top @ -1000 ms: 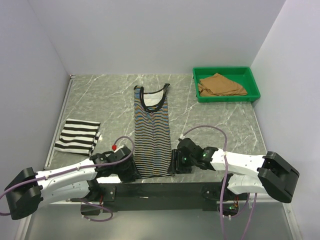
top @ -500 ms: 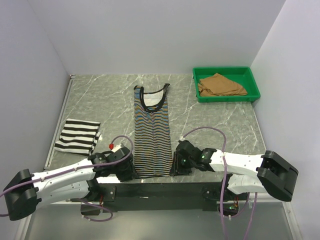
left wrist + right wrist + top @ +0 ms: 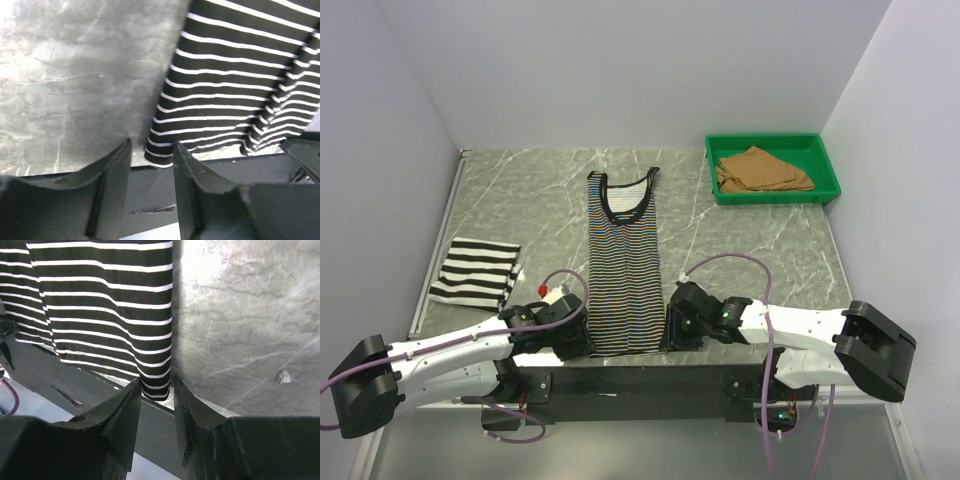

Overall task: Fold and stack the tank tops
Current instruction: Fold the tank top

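The thin-striped tank top (image 3: 625,265) lies flat and lengthwise in the middle of the table, neck at the far end. My left gripper (image 3: 582,345) is at its near left hem corner and my right gripper (image 3: 670,330) at its near right corner. In the left wrist view the left gripper (image 3: 151,150) is open, with the hem corner (image 3: 160,152) at its tips beside the right finger. In the right wrist view the right gripper (image 3: 156,387) is open around the other hem corner (image 3: 156,385), with a gap on each side. The wide-striped tank top (image 3: 475,270) lies folded at the left. The tan tank top (image 3: 760,170) sits in the tray.
A green plastic tray (image 3: 772,140) stands at the far right corner. White walls close in the table on three sides. A black mounting bar (image 3: 620,380) runs along the near edge under the hem.
My right gripper's jaws have narrowed and it has stayed at the hem corner. The left gripper has shifted a little at its corner. The tops have not moved.
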Available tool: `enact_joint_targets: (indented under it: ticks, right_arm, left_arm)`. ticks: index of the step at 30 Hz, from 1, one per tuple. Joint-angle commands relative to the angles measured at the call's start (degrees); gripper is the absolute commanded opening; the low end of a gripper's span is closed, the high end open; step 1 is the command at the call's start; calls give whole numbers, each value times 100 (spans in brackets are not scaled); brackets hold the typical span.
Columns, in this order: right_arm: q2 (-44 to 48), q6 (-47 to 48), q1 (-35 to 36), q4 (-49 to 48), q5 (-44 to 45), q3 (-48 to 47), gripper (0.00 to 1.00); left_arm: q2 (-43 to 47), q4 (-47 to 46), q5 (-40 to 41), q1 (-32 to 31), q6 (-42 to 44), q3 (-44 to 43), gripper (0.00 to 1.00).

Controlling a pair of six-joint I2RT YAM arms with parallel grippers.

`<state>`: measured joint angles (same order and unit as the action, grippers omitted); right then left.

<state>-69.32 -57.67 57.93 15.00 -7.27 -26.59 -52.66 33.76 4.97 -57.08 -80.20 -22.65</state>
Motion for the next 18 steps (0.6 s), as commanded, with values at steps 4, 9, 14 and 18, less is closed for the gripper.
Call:
enact_joint_targets:
  ticks: [4, 9, 14, 18]
  right_arm:
    - [-99, -95, 113, 47, 243, -101, 36]
    - [-126, -122, 183, 55, 322, -136, 29]
    - [-134, -113, 385, 274, 559, -320, 5]
    - [-135, -183, 744, 757, 911, -566, 0]
  left_arm:
    - [-297, -299, 224, -23, 48, 68, 36]
    - [-534, -581, 48, -58, 154, 182, 22]
    - [-342, -415, 30, -216, 163, 121, 1]
    - [-201, -73, 56, -601, 14, -46, 1]
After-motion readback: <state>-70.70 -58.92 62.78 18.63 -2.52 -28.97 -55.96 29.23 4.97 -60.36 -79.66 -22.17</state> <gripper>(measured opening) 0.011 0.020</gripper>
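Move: The hem's left corner lies between and just under my open left fingers, about 1 cm to their right and 1 cm below. The right corner sits right under my open right hand, 1 cm down. The tank top's neckline is some 41 cm ahead of my left hand and 11 cm to its right. The striped, already folded tank top lies roughly 21 cm ahead of my left hand and 27 cm to its left. I shut both grippers from about half open to fully closed, pinching the two bottom corners of the tank top together. My left hand slides about 1.5 cm right, in over the side edge, and dips slightly before easing back towards me; my right hand stays low and draws back not quite 1 cm at the end. ##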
